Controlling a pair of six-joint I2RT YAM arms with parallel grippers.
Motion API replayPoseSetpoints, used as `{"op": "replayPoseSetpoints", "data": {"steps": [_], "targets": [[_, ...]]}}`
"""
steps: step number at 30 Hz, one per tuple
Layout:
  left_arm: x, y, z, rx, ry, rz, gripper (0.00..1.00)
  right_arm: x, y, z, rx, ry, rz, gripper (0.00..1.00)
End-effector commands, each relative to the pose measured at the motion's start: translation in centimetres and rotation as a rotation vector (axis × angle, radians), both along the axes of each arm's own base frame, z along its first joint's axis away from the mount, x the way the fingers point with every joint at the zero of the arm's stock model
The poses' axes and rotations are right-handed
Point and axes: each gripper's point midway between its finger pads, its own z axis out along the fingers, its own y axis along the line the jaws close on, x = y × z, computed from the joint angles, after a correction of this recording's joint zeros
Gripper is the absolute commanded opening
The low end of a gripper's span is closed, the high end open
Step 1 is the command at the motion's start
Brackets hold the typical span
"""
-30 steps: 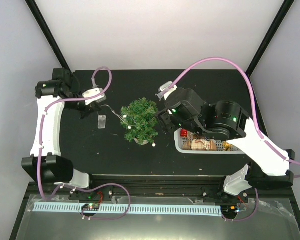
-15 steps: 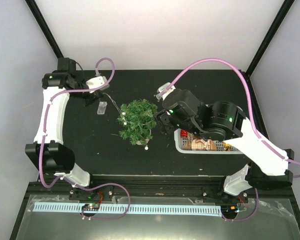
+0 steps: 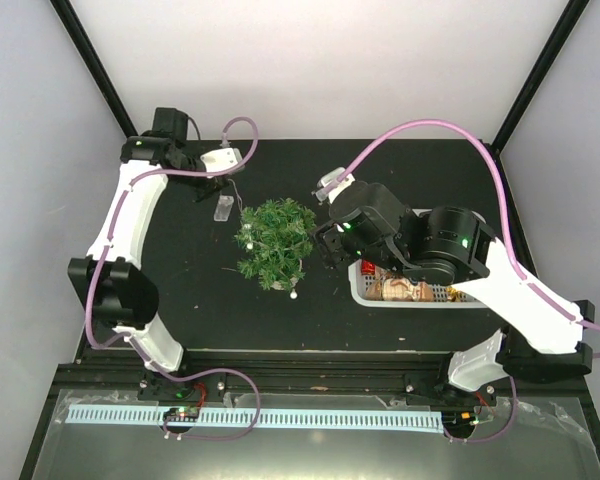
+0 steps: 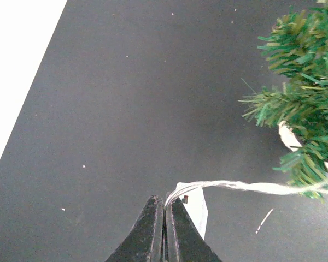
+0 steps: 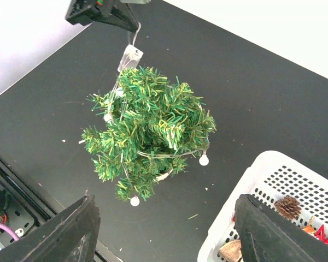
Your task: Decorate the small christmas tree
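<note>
The small christmas tree (image 3: 275, 243) stands mid-table, bushy and green, with a light string and white bulbs (image 5: 204, 160) wound round it. My left gripper (image 3: 216, 183) is behind and left of the tree, shut on the string's thin wire (image 4: 246, 186). A small clear tag-like box (image 3: 222, 207) hangs from that wire below the jaws. In the left wrist view the tree (image 4: 303, 103) fills the right edge. My right gripper (image 5: 164, 199) hovers open above the tree's right side, nothing between its fingers (image 5: 79, 224). The tree's whitish base (image 5: 164, 176) peeks out below the branches.
A white plastic basket (image 3: 420, 303) holding a pine cone (image 5: 288, 206) and other ornaments sits right of the tree, partly under the right arm. The table's front edge and a cable rail (image 3: 250, 418) run along the near side.
My left arm has swung toward the back and to the right, carrying the wire end and its small box closer to the tree. The tree shifted slightly. The right arm barely moved.
</note>
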Motion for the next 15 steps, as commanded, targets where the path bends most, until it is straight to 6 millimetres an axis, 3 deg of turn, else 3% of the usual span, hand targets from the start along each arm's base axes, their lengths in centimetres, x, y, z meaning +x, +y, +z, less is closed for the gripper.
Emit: {"op": "replayPoseSetpoints", "data": {"steps": [1, 8, 15], "targets": [[2.7, -1.1, 0.8, 0.043, -0.078, 0.008, 0.02, 0.0, -0.3, 0.6, 0.048, -0.003, -0.016, 0.69], [4.6, -4.5, 0.1, 0.022, -0.102, -0.003, 0.02, -0.2, -0.7, 0.3, 0.065, 0.01, -0.029, 0.7], [4.5, -8.0, 1.9, -0.118, -0.108, -0.049, 0.02, -0.4, -1.3, -0.3, 0.072, 0.027, -0.046, 0.69]]}}
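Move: Behind the left hand and to its right stands the small christmas tree, about 8 cm back, 10 cm right, its middle some 14 cm lower. The battery box hangs straight under the left fingers, about 7 cm down. The white basket lies some 30 cm to the right of the tree and about 5 cm farther out. From the right hand, the tree is about 13 cm ahead, 9 cm left and 27 cm below. Carrying the light string round the tree's far-left side, the left hand swings about 6 cm to the right and some 4 cm forward, dipping about 2 cm before levelling out. The shut fingers keep their pinch on the string, with the battery box still dangling beneath; the wrist hardly turns. ##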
